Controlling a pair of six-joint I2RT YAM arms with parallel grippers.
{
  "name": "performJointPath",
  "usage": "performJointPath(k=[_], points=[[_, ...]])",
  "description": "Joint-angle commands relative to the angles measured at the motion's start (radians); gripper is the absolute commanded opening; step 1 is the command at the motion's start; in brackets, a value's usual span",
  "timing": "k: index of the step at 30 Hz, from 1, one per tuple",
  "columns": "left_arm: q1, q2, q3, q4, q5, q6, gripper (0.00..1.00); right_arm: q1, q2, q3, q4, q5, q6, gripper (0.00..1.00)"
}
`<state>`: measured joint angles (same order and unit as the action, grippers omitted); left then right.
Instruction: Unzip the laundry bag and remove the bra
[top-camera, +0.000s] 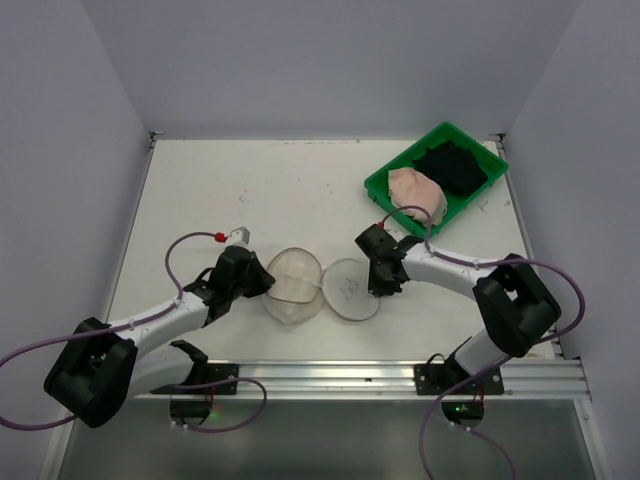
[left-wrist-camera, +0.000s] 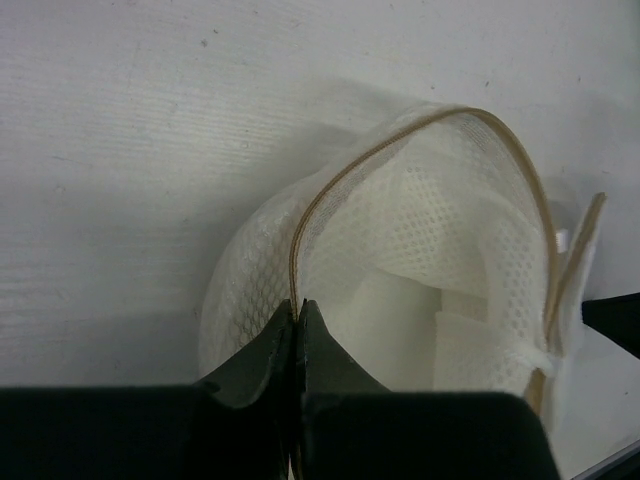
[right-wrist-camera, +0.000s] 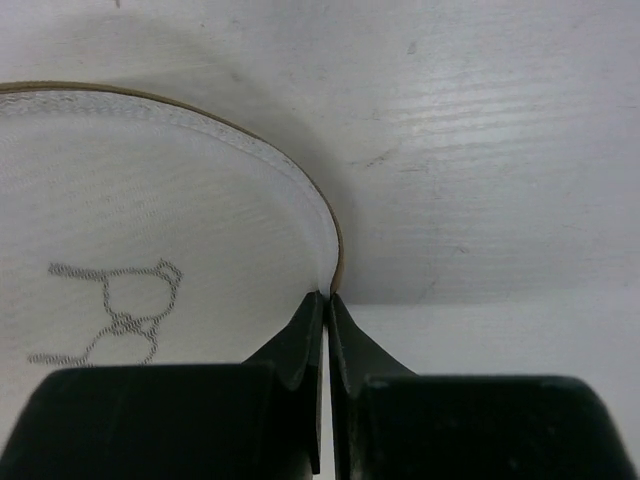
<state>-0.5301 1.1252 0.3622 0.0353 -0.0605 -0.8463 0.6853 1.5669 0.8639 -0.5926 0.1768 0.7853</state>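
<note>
The laundry bag (top-camera: 293, 285) lies unzipped at the table's middle, a white mesh cup with a tan rim. Its round lid (top-camera: 350, 290) is folded out flat to the right. My left gripper (top-camera: 266, 283) is shut on the cup's tan rim, as the left wrist view shows (left-wrist-camera: 299, 303). My right gripper (top-camera: 379, 288) is shut on the lid's right edge (right-wrist-camera: 327, 295), beside the small bra drawing (right-wrist-camera: 115, 310). Inside the cup (left-wrist-camera: 430, 230) I see only white mesh and lining. A pale pink padded garment (top-camera: 415, 190), seemingly the bra, lies in the green tray.
The green tray (top-camera: 478, 190) stands at the back right and also holds a black cloth (top-camera: 450, 165). Grey walls close in the table on three sides. A metal rail (top-camera: 330, 375) runs along the near edge between the arm bases.
</note>
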Motion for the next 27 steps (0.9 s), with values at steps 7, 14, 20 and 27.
performJointPath(k=[7,14,20,27], points=[[0.01,-0.022,0.009,0.009,-0.047,0.006,0.0,0.017,-0.232,0.144,-0.2,0.154,-0.078,0.0],[0.01,-0.022,0.017,0.009,-0.044,0.004,0.0,0.052,-0.228,0.372,-0.328,0.21,-0.136,0.0],[0.009,-0.016,0.03,0.0,-0.062,-0.007,0.0,0.129,-0.165,0.529,-0.384,0.211,-0.166,0.0],[0.007,-0.027,0.024,0.005,-0.065,-0.02,0.0,0.221,-0.041,0.682,-0.447,0.211,-0.156,0.0]])
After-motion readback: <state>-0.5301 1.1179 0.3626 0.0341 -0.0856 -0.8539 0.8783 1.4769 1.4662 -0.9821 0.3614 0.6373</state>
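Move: The right hand already pinches the outer right rim of the laundry bag's flat mesh lid, whose middle lies about 6 cm to its left and 1 cm ahead, level with it. The bag's open mouth, to which the lid belongs, is roughly 19 cm left, 4 cm ahead and a little higher; the green tray stands some 27 cm ahead and 16 cm right. From the left hand, holding the mouth's left rim, the mouth's middle is about 6 cm right and 3 cm ahead. The right hand keeps its pinch on the lid's outer rim and lifts it steeply off the table, some 19 cm in all, edging about 3 cm forward as it climbs, then bears about 6 cm to the left as the rise eases out, so that the lid folds up on its joined left side. Meanwhile its fingers swing forward and up out of their near-vertical aim by about 20 degrees, the hand turning slightly counter-clockwise, while the left hand stays put and keeps hold of the bag's left rim. ##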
